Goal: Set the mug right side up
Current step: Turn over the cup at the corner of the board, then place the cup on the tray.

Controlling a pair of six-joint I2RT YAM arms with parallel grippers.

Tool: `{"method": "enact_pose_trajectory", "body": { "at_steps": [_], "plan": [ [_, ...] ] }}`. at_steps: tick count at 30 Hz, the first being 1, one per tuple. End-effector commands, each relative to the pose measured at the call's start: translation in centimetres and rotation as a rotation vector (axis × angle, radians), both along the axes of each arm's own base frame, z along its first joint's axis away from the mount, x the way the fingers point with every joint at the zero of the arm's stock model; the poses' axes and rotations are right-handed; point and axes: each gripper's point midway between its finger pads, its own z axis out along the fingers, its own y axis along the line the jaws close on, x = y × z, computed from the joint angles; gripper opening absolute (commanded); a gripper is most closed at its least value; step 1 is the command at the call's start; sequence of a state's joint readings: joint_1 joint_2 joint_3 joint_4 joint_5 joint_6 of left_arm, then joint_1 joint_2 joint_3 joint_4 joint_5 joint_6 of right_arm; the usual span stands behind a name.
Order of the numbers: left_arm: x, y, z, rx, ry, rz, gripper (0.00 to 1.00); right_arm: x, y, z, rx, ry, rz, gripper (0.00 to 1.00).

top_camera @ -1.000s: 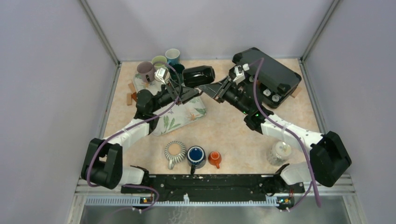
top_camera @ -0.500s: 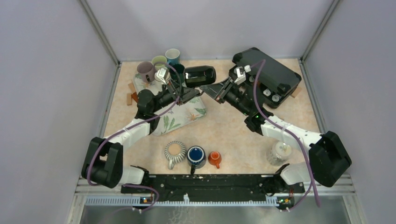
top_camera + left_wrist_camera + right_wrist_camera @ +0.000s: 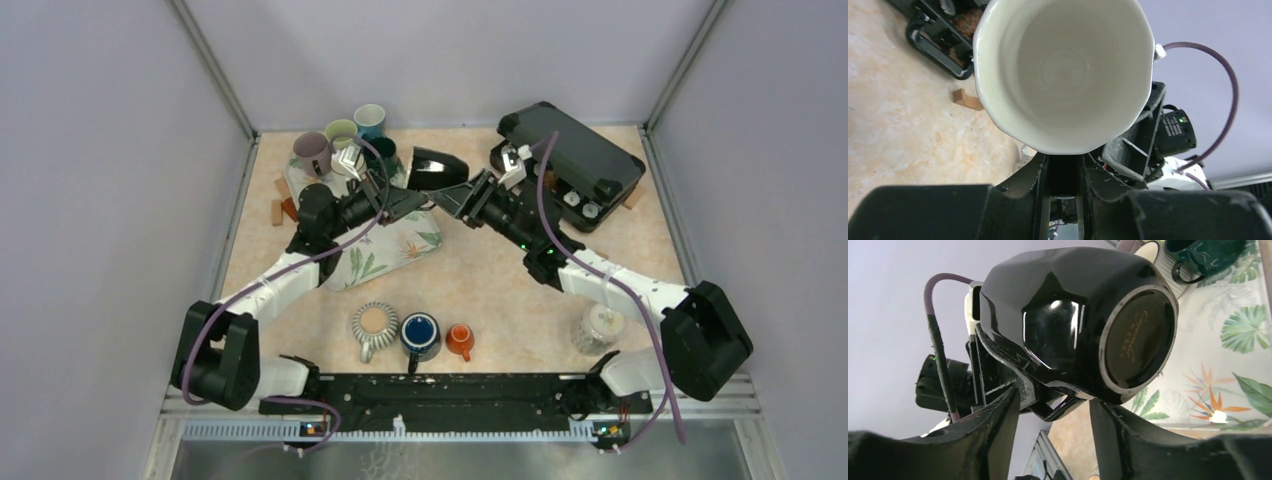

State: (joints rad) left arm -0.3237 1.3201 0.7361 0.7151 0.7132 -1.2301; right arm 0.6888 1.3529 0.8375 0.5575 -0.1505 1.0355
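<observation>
A black mug (image 3: 437, 168) with a white inside hangs in the air between the two arms, above the leaf-print mat (image 3: 385, 250). It lies on its side. Its mouth (image 3: 1063, 70) faces the left wrist camera, and its base (image 3: 1135, 342) faces the right one. My left gripper (image 3: 1064, 165) is shut on the mug's black handle, just under the rim. My right gripper (image 3: 1055, 405) is open, with one finger on each side of the handle and neither pressing on it. Seen from above, the left gripper (image 3: 405, 198) and the right gripper (image 3: 462, 195) meet under the mug.
Several mugs (image 3: 340, 135) stand at the mat's back left corner, and a dark green one (image 3: 1205, 255) is nearest. A black case (image 3: 580, 150) sits at the back right. A striped mug (image 3: 375, 322), a blue mug (image 3: 421, 332), an orange cup (image 3: 460, 340) and a clear jar (image 3: 600, 325) line the front.
My left gripper has shut on the mug's handle and my right gripper has opened its jaws. The mug has shifted slightly right and tipped.
</observation>
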Motion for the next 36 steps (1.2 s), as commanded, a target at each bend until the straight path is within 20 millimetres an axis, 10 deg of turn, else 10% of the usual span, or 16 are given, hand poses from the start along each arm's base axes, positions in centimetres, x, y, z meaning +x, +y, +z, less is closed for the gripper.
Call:
{"method": "enact_pose_trajectory", "body": {
  "at_steps": [1, 17, 36],
  "plan": [
    [0.6, 0.8, 4.5, 0.005, -0.182, 0.081, 0.0, 0.2, -0.7, 1.9, -0.004, -0.073, -0.035, 0.55],
    [3.6, 4.6, 2.9, 0.302, -0.194, 0.349, 0.0, 0.6, -2.4, -1.7, -0.197, -0.022, -0.102, 0.94],
    [5.3, 18.3, -2.0, 0.871, -0.027, 0.824, 0.0, -0.5, -5.4, -1.5, -0.39, -0.076, -0.139, 0.99]
  ]
}}
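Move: My left hand grips the black mug's handle. The free tray spot it is bound for lies roughly 18 cm ahead, 24 cm to its left and 25 cm down. From that hand the white mug is about 23 cm ahead and 19 cm left, the purple mug 27 ahead and 29 left, and the dark green mug 25 ahead and 13 left, all about 24 cm below. My half-open right hand has the black mug some 4 cm ahead, 1 cm left and 3 cm above. Keeping the handle pinched, I ease my left hand down and a little forward, then sweep it left over the tray towards the mugs, about 15 cm left and 7 cm down in all. The wrist turns some 60 degrees, left side rising, fingers swinging counter-clockwise to point forward and down. My right hand opens wide and withdraws down and right. ##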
